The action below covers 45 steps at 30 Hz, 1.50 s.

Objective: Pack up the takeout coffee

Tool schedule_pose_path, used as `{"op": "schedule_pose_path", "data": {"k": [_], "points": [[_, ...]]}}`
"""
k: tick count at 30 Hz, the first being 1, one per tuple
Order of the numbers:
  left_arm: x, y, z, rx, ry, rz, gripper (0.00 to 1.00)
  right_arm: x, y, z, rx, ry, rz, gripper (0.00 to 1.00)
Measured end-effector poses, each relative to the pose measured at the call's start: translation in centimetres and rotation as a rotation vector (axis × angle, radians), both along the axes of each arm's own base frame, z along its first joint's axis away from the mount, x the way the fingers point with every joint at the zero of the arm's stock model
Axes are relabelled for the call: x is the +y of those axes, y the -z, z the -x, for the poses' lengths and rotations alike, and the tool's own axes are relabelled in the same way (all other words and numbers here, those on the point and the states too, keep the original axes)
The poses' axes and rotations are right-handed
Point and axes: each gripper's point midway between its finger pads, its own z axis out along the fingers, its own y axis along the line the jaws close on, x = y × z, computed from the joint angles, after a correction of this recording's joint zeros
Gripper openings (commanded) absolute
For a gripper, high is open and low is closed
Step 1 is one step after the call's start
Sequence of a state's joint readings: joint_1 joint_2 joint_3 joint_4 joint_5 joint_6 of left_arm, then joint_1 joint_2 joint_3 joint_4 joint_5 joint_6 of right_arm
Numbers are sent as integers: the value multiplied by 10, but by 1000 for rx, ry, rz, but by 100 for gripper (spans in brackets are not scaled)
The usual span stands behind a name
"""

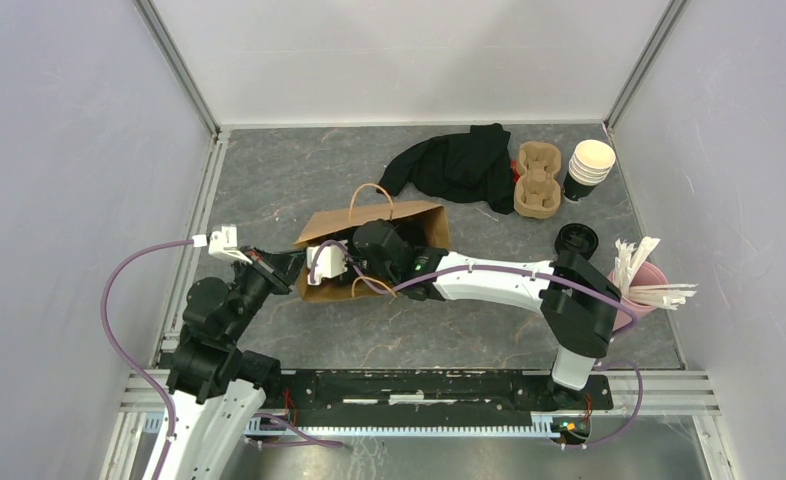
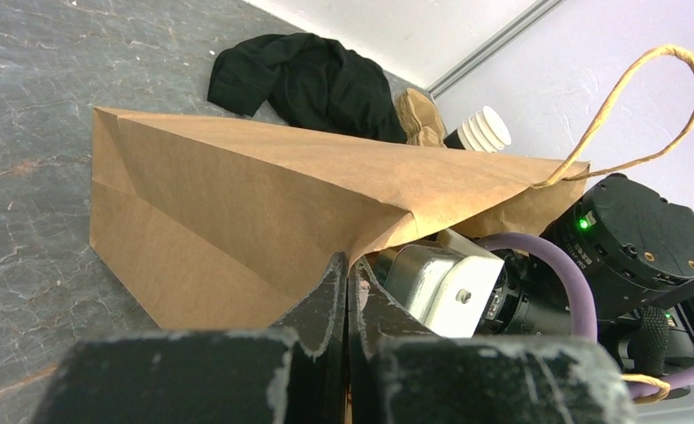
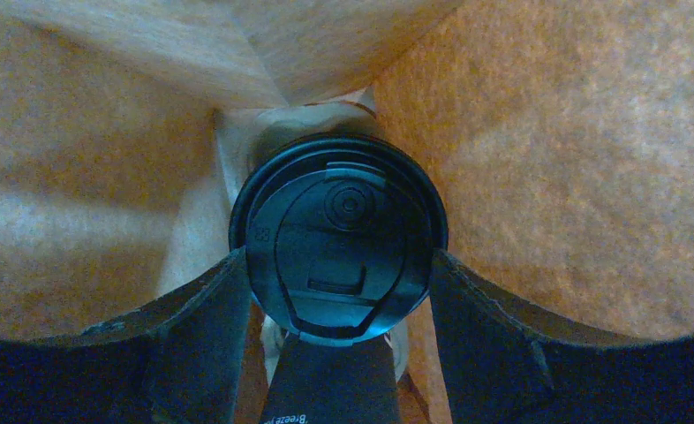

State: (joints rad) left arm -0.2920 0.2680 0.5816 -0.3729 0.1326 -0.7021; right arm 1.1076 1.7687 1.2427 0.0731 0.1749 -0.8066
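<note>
A brown paper bag (image 1: pixel 409 215) (image 2: pixel 237 194) stands upright on the grey table, mouth up. My left gripper (image 1: pixel 291 268) (image 2: pixel 347 265) is shut on the rim of the bag's mouth. My right arm reaches into the bag, so its fingers are hidden in the top view. Inside, the takeout coffee (image 3: pixel 339 230) shows its black sip lid to the camera. My right gripper (image 3: pixel 336 265) is closed on it, a fingertip against each side of the lid rim. A black printed cup wall (image 3: pixel 330 389) shows below the lid. Black cup (image 1: pixel 576 240) lids lie on the table at the right.
At the back lie a black cloth (image 1: pixel 454 165) (image 2: pixel 308 79) and a brown pulp cup carrier (image 1: pixel 536 180). Beside them is a stack of lidless cups (image 1: pixel 589 165) (image 2: pixel 485 131). A pink holder of white sticks (image 1: pixel 644 285) stands at the right edge. Metal rails border the table.
</note>
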Motion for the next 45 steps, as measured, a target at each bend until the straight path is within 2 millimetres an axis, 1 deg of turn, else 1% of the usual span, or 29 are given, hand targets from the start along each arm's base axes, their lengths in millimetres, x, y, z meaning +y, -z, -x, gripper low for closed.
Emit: {"op": "schedule_pose_path", "data": {"k": [3, 8, 11, 13, 15, 16, 17, 25, 28, 35, 42, 45], "points": [[1, 1, 1, 9, -4, -3, 2, 0, 0, 0, 3, 0, -1, 65], [8, 1, 0, 22, -47, -10, 2, 0, 0, 1, 18, 5, 1, 72], [11, 0, -2, 25, -66, -12, 2, -3, 5, 3, 35, 4, 16, 79], [13, 0, -3, 30, -78, -15, 2, -4, 9, 5, 48, 4, 29, 81], [13, 0, -4, 33, -79, -16, 2, -5, 11, 6, 55, 5, 34, 88], [13, 0, -4, 35, -79, -16, 2, -5, 11, 7, 58, 4, 35, 95], [13, 0, -4, 36, -79, -17, 2, -5, 12, 7, 60, 4, 35, 98], [12, 0, -6, 36, -79, -16, 2, -5, 8, 11, 75, 2, 32, 98], [12, 0, -7, 38, -81, -12, 2, -5, 1, 15, 84, -5, 23, 98], [14, -2, -12, 64, -108, 10, 2, -1, -22, 37, 114, -34, -17, 98], [13, -4, -16, 84, -115, 18, 2, -6, -30, 46, 168, -9, -37, 98], [15, -5, -15, 87, -121, 17, 2, -10, -39, 49, 203, 11, -49, 97]]}}
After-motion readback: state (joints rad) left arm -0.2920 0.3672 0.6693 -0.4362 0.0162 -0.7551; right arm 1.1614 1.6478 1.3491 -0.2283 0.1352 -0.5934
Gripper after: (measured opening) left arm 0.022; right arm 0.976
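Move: The lidded coffee cup is already between the right fingers, held by its lid inside the paper bag. The cup carrier it is bound for lies about 3 cm ahead, 4 cm left and 10 cm below that hand; the other cup's middle is some 2 cm back, 2 cm right and 8 cm down. The pinched rim corner stands roughly 8 cm back, 9 cm left and 10 cm above. From the left hand, the carrier is about 12 cm ahead, 6 cm right, 20 cm down. The held cup is first eased about 1 cm down and back towards the carrier, then the right fingers open wide and let go of its lid. The empty right hand draws back about 4 cm and rises about 5 cm from its lowest point, away from the cup, tipping down some 10 degrees. The left hand keeps its pinch on the rim corner, edging 1.5 cm forward and left while turning slightly counter-clockwise. ##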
